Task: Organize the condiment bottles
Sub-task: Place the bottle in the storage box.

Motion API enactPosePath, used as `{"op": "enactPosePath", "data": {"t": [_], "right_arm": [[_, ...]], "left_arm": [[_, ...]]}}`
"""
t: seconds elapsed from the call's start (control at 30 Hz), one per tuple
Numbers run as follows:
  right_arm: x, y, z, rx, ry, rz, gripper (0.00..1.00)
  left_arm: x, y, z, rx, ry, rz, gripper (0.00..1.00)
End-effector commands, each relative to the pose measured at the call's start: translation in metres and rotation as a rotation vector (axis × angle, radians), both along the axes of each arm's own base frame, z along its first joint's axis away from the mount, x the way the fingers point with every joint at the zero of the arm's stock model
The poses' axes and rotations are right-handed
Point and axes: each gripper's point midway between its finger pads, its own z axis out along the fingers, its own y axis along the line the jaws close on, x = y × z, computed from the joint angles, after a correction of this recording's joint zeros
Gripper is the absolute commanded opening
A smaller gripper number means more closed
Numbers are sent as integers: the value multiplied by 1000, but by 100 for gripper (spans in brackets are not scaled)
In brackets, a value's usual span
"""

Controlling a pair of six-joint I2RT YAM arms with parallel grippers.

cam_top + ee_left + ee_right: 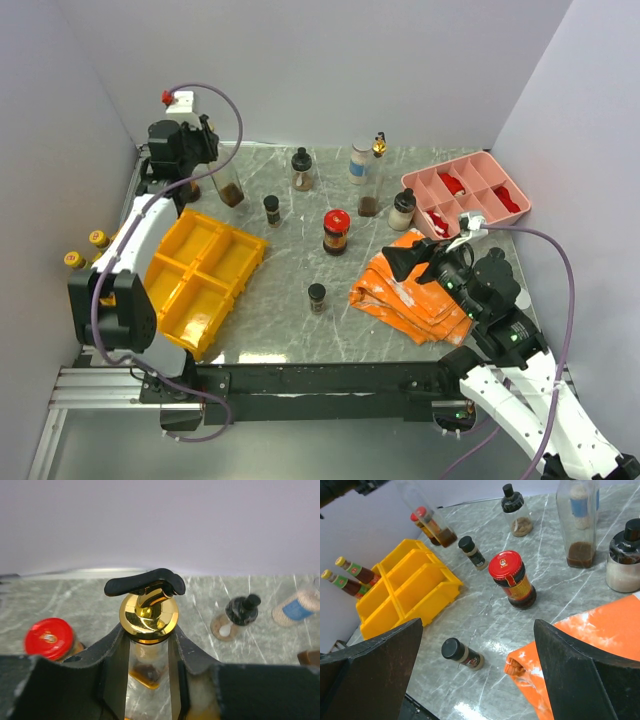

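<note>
My left gripper (pixel 148 655) is shut on the neck of a clear glass condiment bottle (pixel 148 612), just under its gold spout and black lever. It holds this bottle (pixel 228 185) at the table's far left corner, tilted, with brown liquid at its bottom (pixel 447 537). My right gripper (pixel 480 670) is open and holds nothing, above the orange cloth, with a small black-capped bottle (pixel 461 654) off to its left. A red-lidded jar (pixel 336 230), a tall clear bottle (pixel 362 165), a black-topped jar (pixel 301 168) and a white jar (pixel 402 208) stand mid-table.
Yellow bins (pixel 200 275) sit at the front left. Two yellow-capped bottles (pixel 86 250) stand beyond them, off the table's left edge. A pink divided tray (pixel 467 195) with red items is at the back right. Another small black-capped bottle (pixel 272 208) stands near the bins.
</note>
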Motion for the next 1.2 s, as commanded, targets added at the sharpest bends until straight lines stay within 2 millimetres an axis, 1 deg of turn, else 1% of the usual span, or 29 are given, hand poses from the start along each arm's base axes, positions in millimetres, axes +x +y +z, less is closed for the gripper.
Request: {"op": "enactPosePath", "data": {"t": [0.0, 0.03, 0.07, 0.1, 0.13, 0.17, 0.23, 0.27, 0.3, 0.33, 0.37, 0.4, 0.43, 0.5, 0.6, 0.67, 0.7, 0.77, 0.8, 0.83, 0.97, 1.17], "right_arm": [[-4, 0, 26, 42, -67, 4, 100], [-4, 0, 27, 48, -66, 7, 100], [-4, 1, 26, 47, -61, 12, 100], [-5, 1, 26, 46, -60, 16, 100], [-6, 2, 28, 52, -63, 19, 100], [-7, 1, 29, 57, -69, 21, 100], [-8, 2, 30, 68, -77, 25, 100], [-10, 2, 32, 73, -83, 26, 100], [-10, 3, 32, 74, -83, 33, 100], [-11, 4, 32, 75, -80, 42, 100], [-13, 4, 33, 75, -81, 46, 100], [-14, 5, 33, 76, -79, 51, 100], [-14, 5, 33, 76, -79, 54, 100], [-16, 4, 33, 79, -83, 55, 100], [-17, 3, 32, 81, -85, 52, 100], [-19, 4, 32, 87, -86, 58, 100], [-19, 5, 32, 91, -86, 64, 100], [-19, 6, 32, 91, -84, 70, 100], [-19, 6, 33, 93, -88, 69, 100], [-18, 6, 32, 90, -87, 67, 100], [-16, 8, 29, 85, -84, 72, 100], [-14, 11, 25, 79, -70, 81, 100]], "left_arm": [[-38, 20, 120, -35, -296, 109, 1], [-42, 30, 123, -34, -300, 163, 1], [-46, 35, 123, -27, -297, 188, 1], [-55, 40, 131, -25, -313, 211, 1], [-59, 50, 130, -18, -306, 261, 1], [-66, 55, 132, -12, -311, 286, 1], [-72, 69, 124, -8, -298, 352, 1], [-76, 80, 124, -22, -299, 406, 1], [-77, 86, 121, -32, -291, 429, 1], [-78, 99, 115, -40, -271, 470, 1], [-80, 109, 113, -72, -266, 518, 1], [-81, 113, 111, -85, -260, 538, 1], [-84, 135, 107, -92, -256, 602, 1], [-88, 150, 105, -117, -266, 664, 1], [-94, 173, 100, -103, -284, 761, 1], [-95, 182, 94, -92, -271, 805, 1], [-98, 188, 90, -86, -258, 845, 1], [-101, 193, 84, -82, -243, 881, 1], [-103, 195, 86, -84, -259, 890, 1], [-104, 196, 79, -69, -252, 899, 1], [-109, 202, 72, -58, -261, 934, 1], [-106, 204, 47, -59, -213, 951, 1]]}}
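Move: The left hand holds the tall gold-capped bottle by its neck, already off the table. The empty far-left compartment of the yellow storage box lies about 20 cm to its left, 9 cm back and 27 cm below. The red-lidded jar stands some 9 cm left and 2 cm ahead; the nearer yellow-capped bottle is about 24 cm left and 16 cm back. From the right hand, that compartment is roughly 57 cm left, 20 cm ahead and 26 cm below. Still pinching the bottle's neck, the left hand carries it to over the far-left compartment: first up about 10 cm while drawing back, then in a quick sweep left past the near side of the red-lidded jar, sinking to about its starting height. It ends some 20 cm left and 10 cm back, turned about 50 degrees counter-clockwise, with the fingers keeping their hold. ##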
